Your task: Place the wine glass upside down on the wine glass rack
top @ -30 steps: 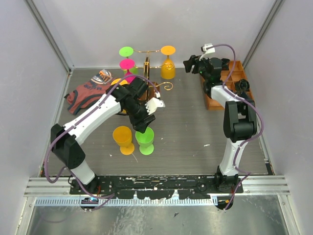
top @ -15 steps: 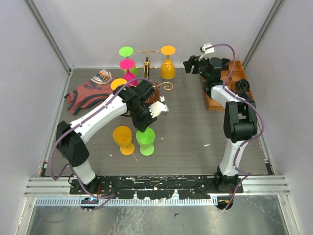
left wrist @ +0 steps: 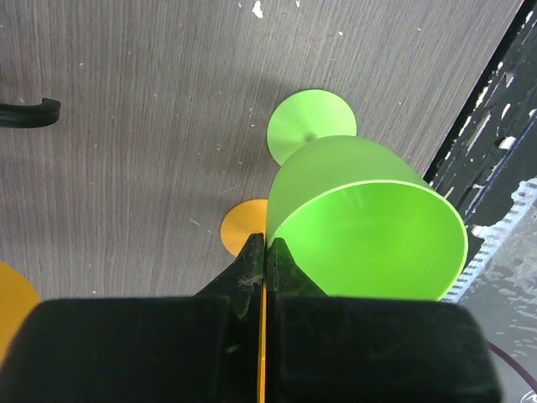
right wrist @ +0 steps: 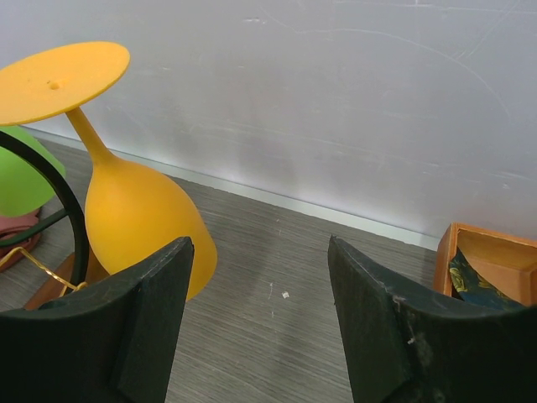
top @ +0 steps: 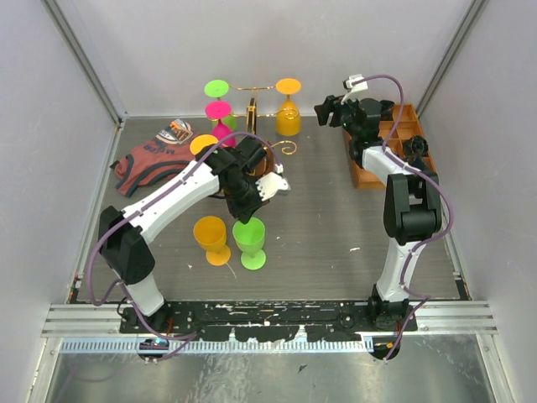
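Note:
A green wine glass (top: 249, 241) stands upright on its foot on the table, next to an upright orange glass (top: 211, 235). My left gripper (top: 249, 221) comes down onto it from above and is shut on its rim. In the left wrist view one finger sits inside the green wine glass (left wrist: 369, 222) and the other outside, with my left gripper (left wrist: 266, 243) pinching the wall. The wine glass rack (top: 252, 109), gold wire on a dark wooden base, stands at the back with green, pink and orange glasses hanging upside down. My right gripper (top: 325, 109) is open beside the rack, holding nothing.
An orange compartment tray (top: 394, 155) sits at the back right under the right arm. A crumpled red cloth (top: 144, 161) lies at the back left. In the right wrist view the hanging orange glass (right wrist: 134, 218) is close to the left finger of my right gripper (right wrist: 260, 252).
My left gripper has come down over the green glass and shut on its rim. The right arm has not moved.

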{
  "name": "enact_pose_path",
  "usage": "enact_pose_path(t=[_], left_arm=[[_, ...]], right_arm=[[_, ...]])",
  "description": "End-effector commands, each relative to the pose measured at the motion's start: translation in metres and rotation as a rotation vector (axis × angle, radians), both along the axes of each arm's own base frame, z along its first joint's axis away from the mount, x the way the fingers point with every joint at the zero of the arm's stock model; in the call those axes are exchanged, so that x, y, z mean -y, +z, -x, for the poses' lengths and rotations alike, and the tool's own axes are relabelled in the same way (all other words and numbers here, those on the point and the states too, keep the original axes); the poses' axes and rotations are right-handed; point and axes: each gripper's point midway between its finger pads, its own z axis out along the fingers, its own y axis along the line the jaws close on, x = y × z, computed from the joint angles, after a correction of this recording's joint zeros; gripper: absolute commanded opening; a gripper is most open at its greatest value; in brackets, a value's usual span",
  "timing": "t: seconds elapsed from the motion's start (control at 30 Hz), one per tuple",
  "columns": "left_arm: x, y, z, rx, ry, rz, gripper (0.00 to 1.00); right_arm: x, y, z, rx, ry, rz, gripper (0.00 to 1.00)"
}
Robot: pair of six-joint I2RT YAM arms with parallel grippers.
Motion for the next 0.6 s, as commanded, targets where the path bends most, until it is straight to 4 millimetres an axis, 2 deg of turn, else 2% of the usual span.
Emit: enact_pose_path(t=[0.0,0.17,0.27,0.33,0.43,0.57], left_arm=[[0.008,0.012,-0.009,0.052,-0.001,0.039,0.00],[0.031,0.056,-0.023,0.218,-0.025,0.252,0.00],[0.040,0.084,-0.021,0.280,-0.052,0.366,0.00],[0.040,0.104,-0.019,0.297,-0.063,0.433,0.00],[0.036,0.147,-0.015,0.295,-0.066,0.590,0.00],[0.025,0.192,-0.021,0.447,-0.080,0.718,0.00]], right_arm=[[0.002,0.057,0.007,0.129,0.002,0.000,0.71],[0.009,0.059,0.006,0.124,-0.012,-0.023,0.71],[0.016,0.061,0.005,0.113,-0.026,-0.055,0.71],[0.022,0.062,0.004,0.104,-0.045,-0.075,0.71],[0.036,0.060,-0.001,0.074,-0.111,-0.081,0.70],[0.049,0.062,-0.005,0.049,-0.161,-0.078,0.70]])
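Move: The left hand, already pinching the far rim of the standing green wine glass, has the rack's nearest free right-hand hook about 23 cm ahead, 12 cm to its right and 7 cm above. From this hand, the orange glass hanging at the rack's upper right is roughly 33 cm ahead, 12 cm right and 11 cm up; the standing orange glass is level ahead, 8 cm left and 8 cm below. From the right hand, that hook lies some 14 cm back, 12 cm left, at about its own height. Keeping its pinch on the rim, the left hand eases a couple of centimetres forward and to the right, then lifts with growing speed, about 13 cm in all, carrying the green glass up and a little towards the rack while the wrist tilts some 35 degrees so that the fingers swing outward to the right and somewhat forward. The right hand, empty and still open, draws about 3 cm to the right, away from the hanging orange glass, turning slightly clockwise. ##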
